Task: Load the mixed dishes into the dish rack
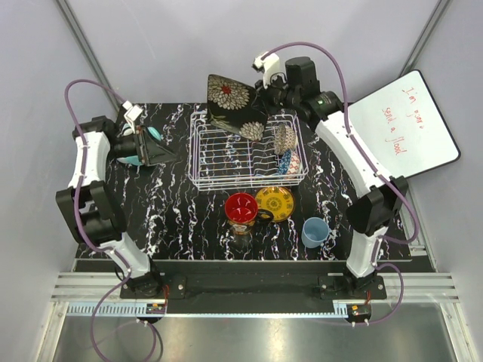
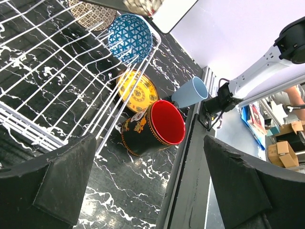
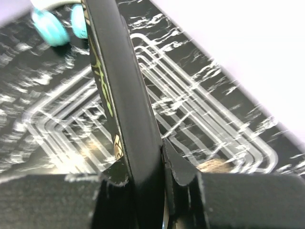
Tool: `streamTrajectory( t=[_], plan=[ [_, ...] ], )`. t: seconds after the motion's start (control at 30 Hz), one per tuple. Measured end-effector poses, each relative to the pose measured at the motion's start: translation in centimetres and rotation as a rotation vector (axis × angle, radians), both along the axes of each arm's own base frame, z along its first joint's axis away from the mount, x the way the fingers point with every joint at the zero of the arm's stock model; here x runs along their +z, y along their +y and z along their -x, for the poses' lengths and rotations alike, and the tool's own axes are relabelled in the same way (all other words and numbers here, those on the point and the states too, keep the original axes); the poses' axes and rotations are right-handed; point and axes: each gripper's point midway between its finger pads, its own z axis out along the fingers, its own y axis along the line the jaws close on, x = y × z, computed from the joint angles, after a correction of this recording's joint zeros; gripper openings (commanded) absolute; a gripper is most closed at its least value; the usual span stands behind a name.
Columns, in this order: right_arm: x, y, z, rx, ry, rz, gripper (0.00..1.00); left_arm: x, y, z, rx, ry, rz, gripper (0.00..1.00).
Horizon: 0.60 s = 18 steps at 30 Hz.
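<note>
The dish rack [image 1: 226, 170] is a white wire basket in the middle of the table. My right gripper [image 1: 260, 96] [image 3: 159, 174] is shut on the edge of the square dark floral plate [image 1: 230, 98] [image 3: 121, 95], holding it tilted above the rack's back edge [image 3: 205, 100]. A blue patterned bowl [image 1: 289, 162] [image 2: 129, 37] and a brown-mesh bowl [image 1: 284, 137] [image 2: 90, 14] stand in the rack's right end. In front of the rack are a dark mug with a red inside [image 1: 241, 207] [image 2: 152, 128], a yellow patterned plate [image 1: 275, 202] [image 2: 137, 89] and a light-blue cup [image 1: 315, 231] [image 2: 190, 93]. My left gripper [image 1: 157, 148] [image 2: 152, 191] is open with nothing between its fingers, left of the rack.
Teal headphones [image 1: 149, 134] [image 3: 52, 26] lie under the left gripper at the table's left side. A whiteboard [image 1: 404, 124] with red writing leans at the right. The table's near edge [image 2: 190, 181] runs just in front of the mug and cup.
</note>
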Motion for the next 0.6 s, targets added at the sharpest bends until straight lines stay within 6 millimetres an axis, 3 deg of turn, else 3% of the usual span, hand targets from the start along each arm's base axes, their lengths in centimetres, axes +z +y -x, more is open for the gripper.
streamTrajectory(
  t=[0.1,0.3,0.43,0.53,0.6],
  plan=[
    [-1.1,-0.3,-0.3,0.033,-0.138,0.086,0.0,-0.7,-0.4,-0.4,-0.018,0.006,0.007,0.99],
    [-6.0,-1.3,-1.4,0.087,-0.275,0.259,0.0,-5.0,-0.9,-2.0,-0.056,0.084,0.029,0.99],
    [-6.2,-1.9,-3.5,0.073,-0.343,0.293,0.0,-7.3,-1.1,-2.9,-0.071,0.186,0.004,0.99],
    [-6.0,-2.6,-5.2,0.05,-0.372,0.29,0.0,-10.5,-1.7,-2.8,-0.054,0.271,-0.23,0.99],
    [-5.7,-3.4,-6.4,0.035,-0.383,0.281,0.0,-11.4,-3.1,-2.2,-0.046,0.273,-0.388,0.99]
  ],
)
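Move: The right hand already holds the flower tray by its edge. The dish rack's middle lies about 23 cm below it, some 3 cm left and 1 cm ahead, with the beige bowl 11 cm right and 5 cm ahead, and the blue bowl 12 cm right and 6 cm back. From the empty left hand, the red mug is some 21 cm right, 10 cm back and 14 cm lower; the yellow plate is 33 cm right and 5 cm back. The flower tray, kept pinched in the right hand, sinks about 6 cm towards the rack, then goes forward roughly 6 cm and a little right over its back part while the wrist rolls some 25 degrees, standing the tray steeper. Meanwhile the open left hand drops about 11 cm beside the rack's front left corner, its fingers tipping down late and swinging right. ##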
